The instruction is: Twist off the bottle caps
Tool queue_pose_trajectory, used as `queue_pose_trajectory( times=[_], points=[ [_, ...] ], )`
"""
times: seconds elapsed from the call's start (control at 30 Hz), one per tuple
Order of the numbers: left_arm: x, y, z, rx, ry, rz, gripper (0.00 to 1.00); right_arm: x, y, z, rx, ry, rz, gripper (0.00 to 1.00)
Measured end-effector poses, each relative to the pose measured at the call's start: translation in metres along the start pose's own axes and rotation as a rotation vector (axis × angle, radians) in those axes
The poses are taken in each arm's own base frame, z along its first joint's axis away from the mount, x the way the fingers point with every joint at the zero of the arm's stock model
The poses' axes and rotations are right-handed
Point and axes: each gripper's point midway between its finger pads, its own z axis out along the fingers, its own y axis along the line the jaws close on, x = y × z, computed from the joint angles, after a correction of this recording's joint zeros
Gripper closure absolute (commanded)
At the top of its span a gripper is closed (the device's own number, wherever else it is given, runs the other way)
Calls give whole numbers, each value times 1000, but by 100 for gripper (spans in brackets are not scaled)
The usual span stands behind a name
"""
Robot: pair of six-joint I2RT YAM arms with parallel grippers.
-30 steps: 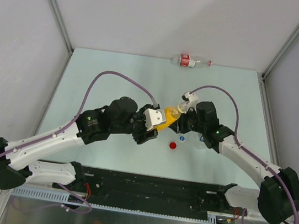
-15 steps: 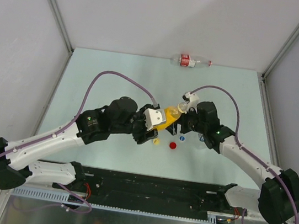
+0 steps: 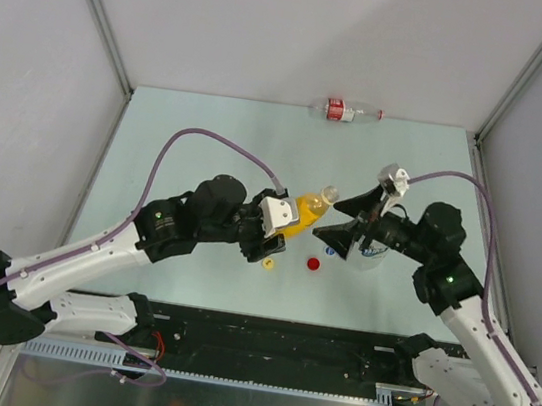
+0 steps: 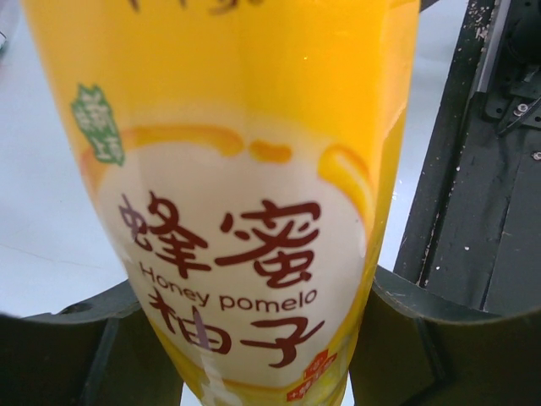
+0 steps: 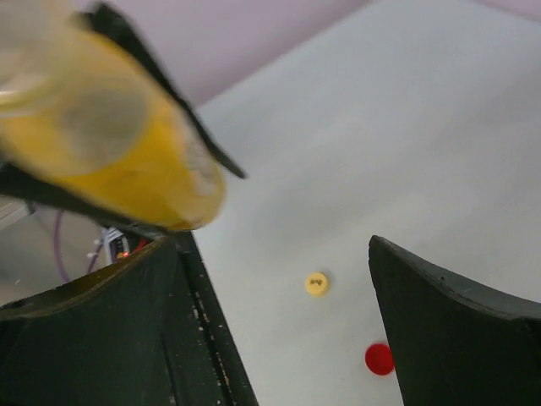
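My left gripper (image 3: 270, 225) is shut on the yellow bottle (image 3: 297, 212) and holds it tilted above the table. Its white label fills the left wrist view (image 4: 237, 254). The bottle's neck (image 3: 328, 194) is bare. The yellow cap (image 3: 267, 264) lies on the table below the bottle, with the red cap (image 3: 313, 264) to its right. Both show in the right wrist view, yellow (image 5: 317, 283) and red (image 5: 379, 359). My right gripper (image 3: 329, 223) is open and empty, just right of the neck (image 5: 110, 144). The blue cap is hidden behind it.
A short clear bottle (image 3: 374, 259) stands partly hidden behind my right gripper. A slim clear bottle with a red label (image 3: 345, 110) lies at the table's far edge. The black base rail (image 3: 272, 340) runs along the near edge.
My right gripper has opened and drawn back to the right, away from the bottle neck. The yellow cap has dropped onto the table and moved left of the red cap.
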Motion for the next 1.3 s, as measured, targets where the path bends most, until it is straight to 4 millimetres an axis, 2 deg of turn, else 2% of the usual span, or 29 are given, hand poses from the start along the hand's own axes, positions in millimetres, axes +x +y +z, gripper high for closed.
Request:
queue_pose_trajectory(
  times=[0.17, 0.37, 0.57, 0.9, 1.07, 1.23, 1.3],
  points=[
    [-4, -6, -2, 37, -22, 4, 99, -30, 43, -22, -161, -102, -85, 1],
    [-12, -21, -7, 122, -61, 18, 98, -52, 67, -32, -269, -176, -103, 1],
    [-17, -34, -10, 195, -89, 29, 97, -71, 76, -30, -322, -232, -66, 5],
    [-21, -41, -10, 236, -110, 34, 96, -88, 96, -32, -421, -290, -43, 12],
    [-20, -42, -8, 248, -107, 37, 95, -92, 109, -34, -466, -306, -50, 26],
    [-20, -43, -8, 251, -107, 39, 95, -93, 116, -35, -492, -313, -55, 52],
    [-20, -43, -8, 252, -106, 39, 95, -94, 117, -35, -499, -317, -59, 65]
  ],
)
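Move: The right hand, open and empty, has the uncapped neck of the yellow bottle roughly 11 cm above it, 5 cm to its left and 2 cm back. On the table some 28 cm below this hand, the red cap lies about 7 cm ahead and 1 cm left, and the yellow cap 5 cm ahead and 13 cm left. The left hand already grips the bottle low down; the neck is about 5 cm ahead of it, 8 cm right and 12 cm above. The right fingers come around the neck of the yellow bottle and narrow from wide open to about half; whether they touch it yet can't be seen. To get there the right hand rises some 13 cm and draws back about 8 cm, its fingertips tilting up while it swings counter-clockwise. The left hand keeps its grip, carrying the bottle about 4 cm back, slightly right, and turning it some 15 degrees clockwise. ##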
